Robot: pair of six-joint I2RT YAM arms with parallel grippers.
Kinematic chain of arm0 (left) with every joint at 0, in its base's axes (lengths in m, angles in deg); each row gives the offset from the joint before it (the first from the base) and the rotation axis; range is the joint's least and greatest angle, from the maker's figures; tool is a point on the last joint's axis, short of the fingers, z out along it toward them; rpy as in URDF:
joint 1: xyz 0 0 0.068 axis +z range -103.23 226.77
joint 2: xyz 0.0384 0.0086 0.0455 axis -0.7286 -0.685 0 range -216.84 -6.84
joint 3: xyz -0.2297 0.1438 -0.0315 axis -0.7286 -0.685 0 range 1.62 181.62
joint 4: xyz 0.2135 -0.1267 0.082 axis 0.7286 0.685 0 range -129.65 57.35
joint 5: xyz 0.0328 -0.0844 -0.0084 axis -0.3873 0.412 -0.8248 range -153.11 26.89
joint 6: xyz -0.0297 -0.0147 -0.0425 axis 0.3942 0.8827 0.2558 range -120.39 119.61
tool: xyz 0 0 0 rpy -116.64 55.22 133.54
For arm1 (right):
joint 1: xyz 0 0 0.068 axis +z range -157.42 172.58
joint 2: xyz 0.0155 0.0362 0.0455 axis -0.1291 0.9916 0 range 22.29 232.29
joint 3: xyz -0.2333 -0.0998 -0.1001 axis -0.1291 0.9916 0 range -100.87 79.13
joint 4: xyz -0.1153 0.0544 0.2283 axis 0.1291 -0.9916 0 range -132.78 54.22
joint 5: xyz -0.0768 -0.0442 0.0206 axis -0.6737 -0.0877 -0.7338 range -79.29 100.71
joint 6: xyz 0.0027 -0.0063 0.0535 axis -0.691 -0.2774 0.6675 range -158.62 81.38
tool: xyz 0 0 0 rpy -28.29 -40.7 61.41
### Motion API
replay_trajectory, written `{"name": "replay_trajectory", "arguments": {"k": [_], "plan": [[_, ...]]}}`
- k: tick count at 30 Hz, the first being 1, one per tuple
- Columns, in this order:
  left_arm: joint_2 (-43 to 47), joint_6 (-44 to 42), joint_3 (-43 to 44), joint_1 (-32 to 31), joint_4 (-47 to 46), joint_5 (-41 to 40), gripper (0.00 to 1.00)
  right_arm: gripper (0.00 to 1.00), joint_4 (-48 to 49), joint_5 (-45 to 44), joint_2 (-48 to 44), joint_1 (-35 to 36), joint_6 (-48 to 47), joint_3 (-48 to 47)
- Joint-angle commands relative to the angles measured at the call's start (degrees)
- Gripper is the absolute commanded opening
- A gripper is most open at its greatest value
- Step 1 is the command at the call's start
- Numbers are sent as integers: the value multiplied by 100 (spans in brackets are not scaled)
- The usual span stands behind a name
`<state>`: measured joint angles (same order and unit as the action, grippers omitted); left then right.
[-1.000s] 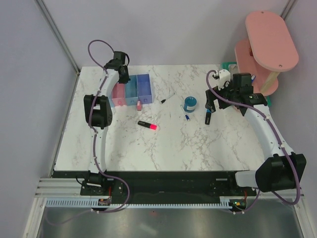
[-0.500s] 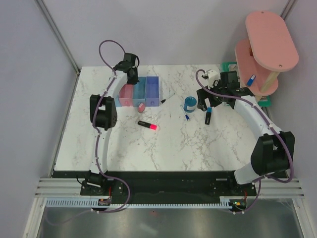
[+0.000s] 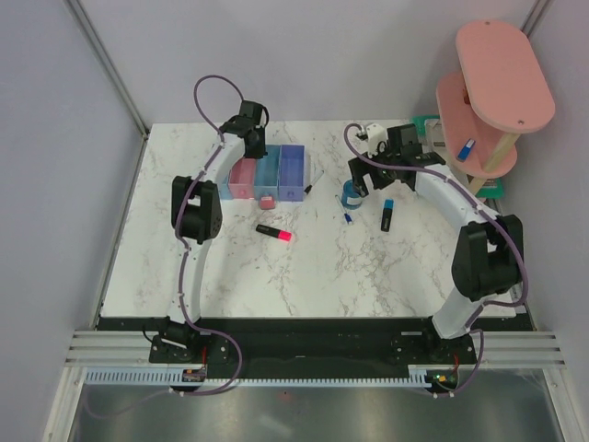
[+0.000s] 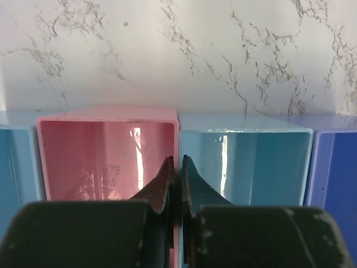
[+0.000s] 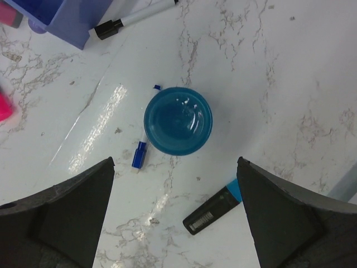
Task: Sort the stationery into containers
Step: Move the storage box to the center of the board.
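The containers (image 3: 269, 171) are a row of joined trays at the back left. In the left wrist view they show as pink (image 4: 106, 156), light blue (image 4: 245, 162) and violet-blue (image 4: 334, 184). My left gripper (image 4: 175, 160) is shut on the wall between the pink and light blue trays. My right gripper (image 5: 175, 162) hangs open above the round blue pot (image 5: 178, 120), touching nothing. Loose stationery lies around it: a blue-ended highlighter (image 5: 215, 212), a small blue piece (image 5: 139, 154), a thin pen (image 5: 131, 21), a pink eraser (image 3: 268, 200) and a pink-ended highlighter (image 3: 274, 233).
A pink two-tier shelf (image 3: 492, 83) stands at the back right with a small blue item (image 3: 467, 147) on its lower tier. A green tray (image 3: 425, 124) sits beside it. Grey walls close in the table's left and back sides.
The left gripper has slid right and the tray row has moved with it, nudging the pink eraser. The right arm has swung left from over the blue-ended highlighter to above the pot.
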<state>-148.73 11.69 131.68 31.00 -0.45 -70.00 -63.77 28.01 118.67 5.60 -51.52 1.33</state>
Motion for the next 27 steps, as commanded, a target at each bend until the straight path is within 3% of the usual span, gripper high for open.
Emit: {"name": "replay_trajectory", "arguments": {"k": [1,4,10,16,23,27], "plan": [[134,286,-375,56,307,250,2,98,399,-261,513,306,-45,-779],[152,269,-420,232,325,180,4,98,794,-699,803,508,51,-991],[187,199,-438,469,334,101,24,98,1234,-1403,1743,632,455,-1825],[179,111,-446,672,334,109,31,96,1287,-1493,2613,702,1105,-2599],[187,-82,-473,716,360,232,50,96,1401,-1677,3159,1045,1273,-2863],[223,-144,-420,716,343,355,52,95,1471,-1861,3291,1352,1273,-2855]]}}
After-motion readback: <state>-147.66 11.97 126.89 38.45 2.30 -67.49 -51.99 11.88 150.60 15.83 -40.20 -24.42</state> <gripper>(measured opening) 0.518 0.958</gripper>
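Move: The storage box's middle lies some 7 cm back from the left hand and 3 cm lower; that hand already pinches its centre wall near the far end. A pink eraser sits 15 cm back and 2 cm right of the same hand. From the right hand the box's middle is about 29 cm left, 9 cm ahead and 11 cm down. The blue cup is 4 cm straight ahead, the white pen 12 cm ahead and 12 cm left. The storage box's centre wall is freed from the left hand's pinch as the fingers open to about half, one on each side, while the hand goes about 7 cm left and sinks a little, its right finger bearing on the wall. The right hand, wide open, swings past the blue cup towards the box's right side, some 13 cm forward and 9 cm left, then mainly down 7 cm. ##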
